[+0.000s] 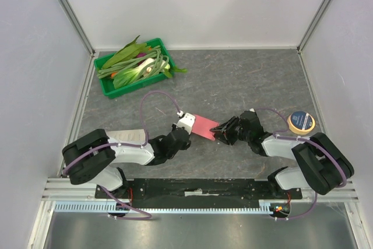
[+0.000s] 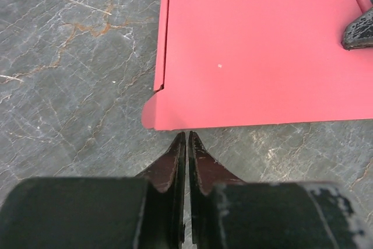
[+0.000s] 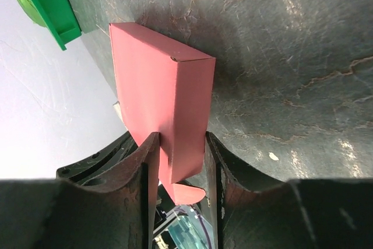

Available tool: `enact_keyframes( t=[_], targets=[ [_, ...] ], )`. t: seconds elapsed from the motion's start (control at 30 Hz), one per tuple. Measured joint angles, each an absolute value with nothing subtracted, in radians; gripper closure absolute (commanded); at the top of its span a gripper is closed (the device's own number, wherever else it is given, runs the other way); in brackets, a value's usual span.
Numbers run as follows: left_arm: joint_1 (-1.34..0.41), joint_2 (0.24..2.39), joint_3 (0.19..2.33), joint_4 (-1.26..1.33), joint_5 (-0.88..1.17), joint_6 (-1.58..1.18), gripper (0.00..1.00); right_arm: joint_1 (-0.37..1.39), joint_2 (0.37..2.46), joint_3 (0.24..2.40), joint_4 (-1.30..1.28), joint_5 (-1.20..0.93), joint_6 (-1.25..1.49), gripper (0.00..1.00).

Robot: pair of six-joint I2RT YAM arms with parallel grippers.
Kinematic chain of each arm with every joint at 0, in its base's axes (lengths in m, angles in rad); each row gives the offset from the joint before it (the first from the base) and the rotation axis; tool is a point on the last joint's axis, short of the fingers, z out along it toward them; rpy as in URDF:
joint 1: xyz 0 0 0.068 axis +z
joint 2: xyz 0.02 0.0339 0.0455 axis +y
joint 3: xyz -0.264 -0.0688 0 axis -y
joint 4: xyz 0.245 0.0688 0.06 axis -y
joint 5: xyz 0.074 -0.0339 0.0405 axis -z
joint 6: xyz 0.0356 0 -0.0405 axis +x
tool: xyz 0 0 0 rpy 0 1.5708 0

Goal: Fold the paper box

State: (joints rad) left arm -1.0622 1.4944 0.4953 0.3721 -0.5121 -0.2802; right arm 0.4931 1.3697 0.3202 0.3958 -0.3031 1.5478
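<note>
The pink-red paper box [image 1: 204, 126] lies on the grey table between the two arms, partly folded, with one side wall turned up. In the right wrist view the paper box [image 3: 157, 91] runs in between the fingers, and my right gripper [image 3: 180, 144] is shut on its end, a rounded tab poking out below. My right gripper [image 1: 221, 132] holds it from the right. My left gripper [image 2: 187, 136] is shut with nothing in it, its tips just short of the paper box [image 2: 256, 56] at the near long edge. My left gripper [image 1: 189, 133] sits at the box's left end.
A green tray [image 1: 108, 89] of green vegetables [image 1: 137, 62] stands at the back left, its corner also showing as the green tray [image 3: 49, 4] in the right wrist view. A roll of tape [image 1: 301, 122] lies behind the right arm. Walls enclose the table.
</note>
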Motion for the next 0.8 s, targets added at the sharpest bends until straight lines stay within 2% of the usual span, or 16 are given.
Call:
enact_keyframes(
  t=[0.07,0.1,0.17,0.2,0.23,0.43,0.53,0.67,0.8],
  targets=[
    [-1.062,1.47,0.48,0.377,-0.513,-0.28,0.82,0.493,1.369,0.32,0.394,-0.306,1.547,0.58],
    [-1.062,1.454,0.474,0.377,-0.513,-0.28,0.7,0.492,1.368,0.32,0.393,-0.309,1.546,0.59],
    [-1.062,1.422,0.459,0.377,-0.512,-0.28,0.57,0.488,1.362,0.32,0.389,-0.313,1.544,0.59],
    [-1.062,1.39,0.442,0.377,-0.513,-0.283,0.42,0.481,1.357,0.319,0.387,-0.317,1.542,0.6],
    [-1.063,1.362,0.427,0.377,-0.513,-0.284,0.36,0.476,1.352,0.318,0.387,-0.319,1.541,0.6],
    [-1.045,1.063,0.252,0.368,-0.504,-0.375,0.31,0.425,1.325,0.315,0.378,-0.35,1.541,0.62],
    [-0.999,0.924,0.209,0.332,-0.469,-0.44,0.18,0.406,1.325,0.314,0.38,-0.372,1.55,0.64],
    [-0.841,0.807,0.218,0.292,-0.351,-0.562,0.07,0.388,1.325,0.305,0.395,-0.397,1.573,0.66],
    [-0.628,0.873,0.272,0.268,-0.142,-0.693,0.04,0.381,1.343,0.302,0.419,-0.423,1.599,0.67]
  ],
)
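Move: The paper box's middle is about 5 cm to the left hand's right and 2 cm ahead, roughly level with its fingertips. On its other side lie a notebook, some 22 cm left and 2 cm back, and the green crate, about 20 cm left and 25 cm ahead. The right hand already pinches the box's right end, its middle about 4 cm left and 2 cm ahead. Opening wide, the left hand retreats about 11 cm up and left from the box; the right keeps pinching. ##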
